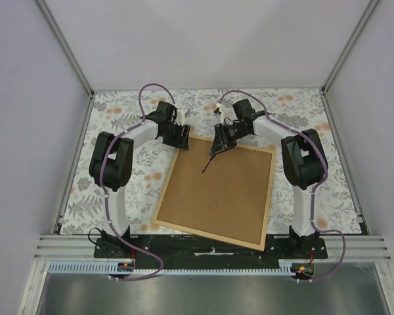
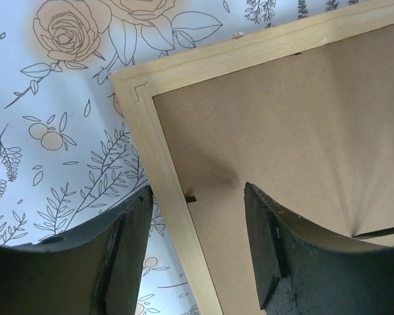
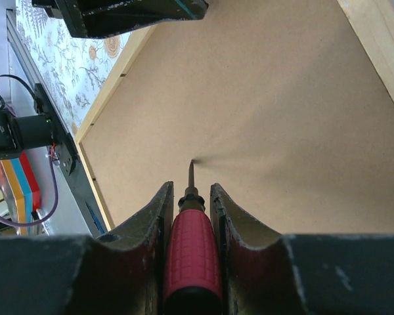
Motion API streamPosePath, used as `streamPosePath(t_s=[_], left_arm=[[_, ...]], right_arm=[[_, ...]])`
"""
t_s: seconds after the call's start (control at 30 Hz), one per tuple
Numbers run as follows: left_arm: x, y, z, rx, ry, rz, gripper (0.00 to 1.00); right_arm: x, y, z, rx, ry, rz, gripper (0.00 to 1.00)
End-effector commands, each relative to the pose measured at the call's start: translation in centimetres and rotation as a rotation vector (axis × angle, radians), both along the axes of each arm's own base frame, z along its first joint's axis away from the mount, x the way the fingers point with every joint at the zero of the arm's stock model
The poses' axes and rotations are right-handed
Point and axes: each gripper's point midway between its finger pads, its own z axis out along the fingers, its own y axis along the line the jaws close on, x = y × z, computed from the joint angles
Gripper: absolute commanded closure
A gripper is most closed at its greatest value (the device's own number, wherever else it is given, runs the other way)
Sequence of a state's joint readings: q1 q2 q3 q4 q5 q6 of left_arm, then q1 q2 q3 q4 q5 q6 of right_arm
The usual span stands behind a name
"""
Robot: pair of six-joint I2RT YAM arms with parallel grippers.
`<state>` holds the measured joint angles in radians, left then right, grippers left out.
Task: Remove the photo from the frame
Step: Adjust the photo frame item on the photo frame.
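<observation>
The frame [image 1: 217,193] lies back side up on the floral cloth, its brown board [image 2: 282,118] ringed by light wooden strips [image 2: 164,177]. The photo is hidden beneath the board. My left gripper [image 2: 198,190] stands open at the frame's far left corner [image 1: 180,138], one finger over the cloth and the other over the board, straddling the wooden strip beside a small black tab [image 2: 190,198]. My right gripper [image 3: 189,187] is shut on a red-handled screwdriver [image 3: 192,256]. The screwdriver's tip [image 3: 190,164] meets the board near the frame's far edge [image 1: 204,170].
A floral tablecloth [image 1: 118,131] covers the table under the frame. Grey enclosure walls and aluminium posts [image 1: 65,49] stand on three sides. A metal rail [image 1: 203,246] with both arm bases runs along the near edge. The left arm's gripper [image 3: 118,13] shows at the top of the right wrist view.
</observation>
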<state>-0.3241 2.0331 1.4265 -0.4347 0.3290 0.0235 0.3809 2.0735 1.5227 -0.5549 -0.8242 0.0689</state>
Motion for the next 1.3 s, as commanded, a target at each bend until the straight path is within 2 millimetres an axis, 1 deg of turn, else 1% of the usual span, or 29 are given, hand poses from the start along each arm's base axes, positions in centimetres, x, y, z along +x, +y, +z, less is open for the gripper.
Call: streamPosePath(t_s=[0.0, 0.13, 0.3, 0.5, 0.57, 0.6, 0.67, 0.73, 0.8, 0.87, 0.97, 1.1, 1.23, 1.27], left_arm=[[0.8, 1.7, -1.3, 0.121, -0.021, 0.019, 0.36], [1.0, 1.8, -1.3, 0.133, -0.027, 0.023, 0.36], [1.1, 1.6, -1.4, 0.131, -0.026, 0.022, 0.52], [0.6, 1.7, -1.7, 0.132, -0.004, 0.014, 0.61], [0.4, 1.7, -1.7, 0.132, 0.003, 0.012, 0.61], [0.2, 1.6, -1.6, 0.126, 0.015, 0.005, 0.58], [-0.2, 1.3, -1.3, 0.113, 0.033, -0.01, 0.5], [-0.4, 1.2, -1.0, 0.104, 0.033, -0.02, 0.47], [-0.5, 1.1, -0.7, 0.104, 0.034, -0.03, 0.47], [-0.5, 1.4, -0.9, 0.116, 0.036, -0.031, 0.47], [-0.4, 1.8, -1.4, 0.141, 0.034, -0.021, 0.53], [-0.1, 1.9, -2.0, 0.147, 0.032, -0.013, 0.56], [0.4, 1.4, -2.0, 0.124, 0.028, -0.004, 0.57], [0.4, 1.3, -2.1, 0.12, 0.027, -0.004, 0.59]], right_arm=[[0.1, 0.4, -1.7, -0.009, -0.008, 0.016, 1.0], [0.1, 0.5, -2.3, -0.018, 0.005, 0.012, 1.0], [0.1, 0.4, -2.6, -0.023, 0.01, 0.008, 1.0], [0.1, 0.3, -2.7, -0.026, 0.014, 0.005, 1.0], [0.2, 0.3, -2.7, -0.029, 0.011, 0.002, 1.0], [0.2, 0.3, -2.8, -0.032, 0.01, 0.0, 1.0], [0.3, 0.3, -2.9, -0.039, 0.008, -0.001, 1.0], [0.3, 0.2, -2.9, -0.041, 0.005, -0.003, 1.0], [0.3, 0.2, -3.0, -0.042, 0.01, -0.004, 1.0], [0.4, 0.2, -2.9, -0.042, 0.006, -0.008, 1.0], [0.2, 0.2, -3.1, -0.044, 0.015, -0.006, 1.0], [0.3, 0.2, -2.9, -0.04, 0.011, -0.008, 1.0], [0.3, 0.2, -2.9, -0.037, 0.01, -0.007, 1.0], [0.3, 0.3, -2.8, -0.035, 0.007, -0.004, 1.0]])
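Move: The black tab on the frame's left rail sits almost under the left gripper, about 1 cm to its left and 2 cm below. From that gripper, the frame's far-left corner is some 5 cm ahead and 2 cm to the right, and the right hand's screwdriver tip is roughly 9 cm back and 6 cm to the right, both about 2 cm lower. From the right hand, the tab lies about 5 cm ahead, 9 cm left and 6 cm down. Ease the left gripper about 1.5 cm left and a little down so its fingers straddle the rail at the black tab, rolling the wrist some 5 degrees. Narrow the fingers on the way, let them widen slightly while drawing back about 1 cm, then close in again until the inner fingertip comes right up beside the tab, the outer one along the rail's outer edge. ##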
